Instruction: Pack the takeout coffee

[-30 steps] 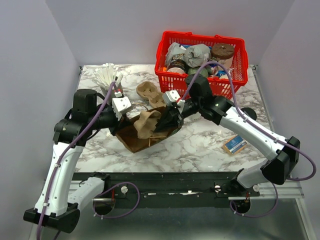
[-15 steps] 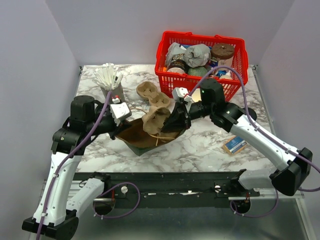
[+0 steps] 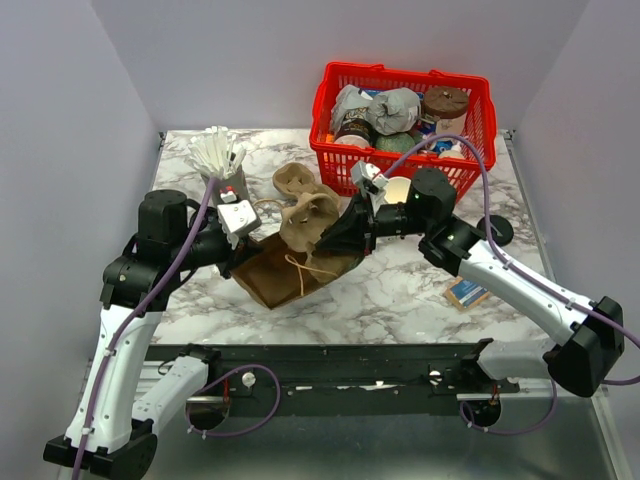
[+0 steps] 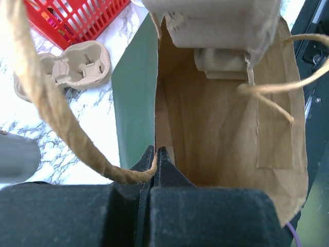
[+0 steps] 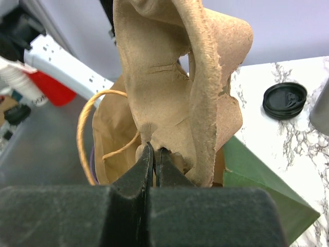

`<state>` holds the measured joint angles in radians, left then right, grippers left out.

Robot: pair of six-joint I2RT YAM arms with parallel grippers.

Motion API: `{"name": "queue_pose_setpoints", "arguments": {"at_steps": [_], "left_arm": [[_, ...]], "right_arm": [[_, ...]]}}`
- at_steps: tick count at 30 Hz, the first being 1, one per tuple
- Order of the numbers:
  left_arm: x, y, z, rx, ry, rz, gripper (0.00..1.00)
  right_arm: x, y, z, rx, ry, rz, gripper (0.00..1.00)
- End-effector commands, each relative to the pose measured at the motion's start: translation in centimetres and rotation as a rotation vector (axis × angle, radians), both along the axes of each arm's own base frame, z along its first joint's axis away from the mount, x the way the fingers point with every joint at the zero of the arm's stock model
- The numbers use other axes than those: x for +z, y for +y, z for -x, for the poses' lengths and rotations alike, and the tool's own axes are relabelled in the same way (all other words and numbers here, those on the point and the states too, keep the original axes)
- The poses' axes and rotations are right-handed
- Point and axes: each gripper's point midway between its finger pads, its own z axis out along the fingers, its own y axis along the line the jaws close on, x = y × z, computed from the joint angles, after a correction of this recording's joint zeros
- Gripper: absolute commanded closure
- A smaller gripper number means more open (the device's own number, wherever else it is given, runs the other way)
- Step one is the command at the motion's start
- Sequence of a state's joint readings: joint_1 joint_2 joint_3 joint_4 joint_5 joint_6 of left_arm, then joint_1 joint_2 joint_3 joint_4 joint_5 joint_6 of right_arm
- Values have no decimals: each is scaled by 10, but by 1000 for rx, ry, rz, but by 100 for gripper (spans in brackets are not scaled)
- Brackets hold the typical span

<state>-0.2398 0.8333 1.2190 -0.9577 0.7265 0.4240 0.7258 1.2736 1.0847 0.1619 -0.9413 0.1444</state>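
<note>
A brown paper bag (image 3: 285,275) with twine handles is held tilted over the marble table, its mouth open. My left gripper (image 3: 240,255) is shut on the bag's rim (image 4: 157,154), beside a handle's root. The bag's inside (image 4: 221,118) is bare. My right gripper (image 3: 342,235) is shut on a pulp cup carrier (image 3: 310,218), pinching its lower edge (image 5: 154,146). The carrier (image 5: 175,77) hangs over the bag's mouth (image 5: 110,134) and shows at the top of the left wrist view (image 4: 216,25). A second carrier (image 3: 293,180) lies on the table behind.
A red basket (image 3: 400,155) full of packets and jars stands at the back right. A holder of white sticks (image 3: 215,155) stands back left. A black lid (image 3: 495,230) and a small packet (image 3: 468,292) lie to the right. A white round cup top (image 3: 397,188) shows behind my right arm.
My right gripper has moved the carrier slightly up and toward the back. The bag has tipped and shifted in my left gripper's hold.
</note>
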Motion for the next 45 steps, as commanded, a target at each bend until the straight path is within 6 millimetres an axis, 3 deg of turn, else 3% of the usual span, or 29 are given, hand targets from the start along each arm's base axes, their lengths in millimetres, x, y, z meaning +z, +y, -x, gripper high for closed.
{"name": "queue_pose_setpoints", "arguments": {"at_steps": [1,3,10,16,18,20,21,22,27,31,34,35,39,45], "left_arm": [[21,-9,1,-27,-38,63,100],[29,-10,1,-27,-40,78,100],[41,-12,-3,-8,-40,104,100],[38,-11,-3,-11,-52,94,100],[37,-12,-4,-15,-55,91,100],[35,-12,-5,-21,-54,93,100],[34,-15,-3,-44,-49,99,100],[34,-17,-1,-62,-48,102,100],[31,-25,13,-151,-20,91,100],[26,-33,29,-216,38,94,100],[24,-37,35,-235,77,109,100],[23,-37,35,-232,77,108,100],[21,-35,36,-247,58,65,100],[17,-40,41,-289,62,41,100]], "right_arm": [[13,8,-15,-93,16,-23,99],[9,11,-16,-81,-48,-12,99],[-43,16,-11,7,-191,157,99],[-59,14,13,148,-285,214,99],[-56,14,14,170,-318,215,99],[-67,11,19,211,-341,260,99],[-60,11,17,222,-390,260,99],[-74,9,19,242,-347,313,99],[-88,6,17,229,-329,428,99],[-91,4,24,230,-334,492,99],[-82,4,30,250,-379,493,99],[-70,6,31,249,-402,474,99],[-62,11,32,237,-425,518,99],[-73,6,39,240,-305,673,99]]}}
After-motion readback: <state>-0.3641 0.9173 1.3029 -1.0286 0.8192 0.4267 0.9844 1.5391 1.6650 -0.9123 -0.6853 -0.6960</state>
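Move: The right hand pinches a cup carrier; the paper bag's open mouth is centred about 5 cm back, 5 cm left and 6 cm below that hand. The second carrier lies on the table some 15 cm ahead of the right hand, 3 cm left and 22 cm lower. From the left hand, which holds the bag's twine handle, the mouth is level fore and aft, about 9 cm right and 3 cm below. Right hand lowers its carrier 5 cm and back into the bag, fingertips dipping 30 degrees; left draws handle back-right. ##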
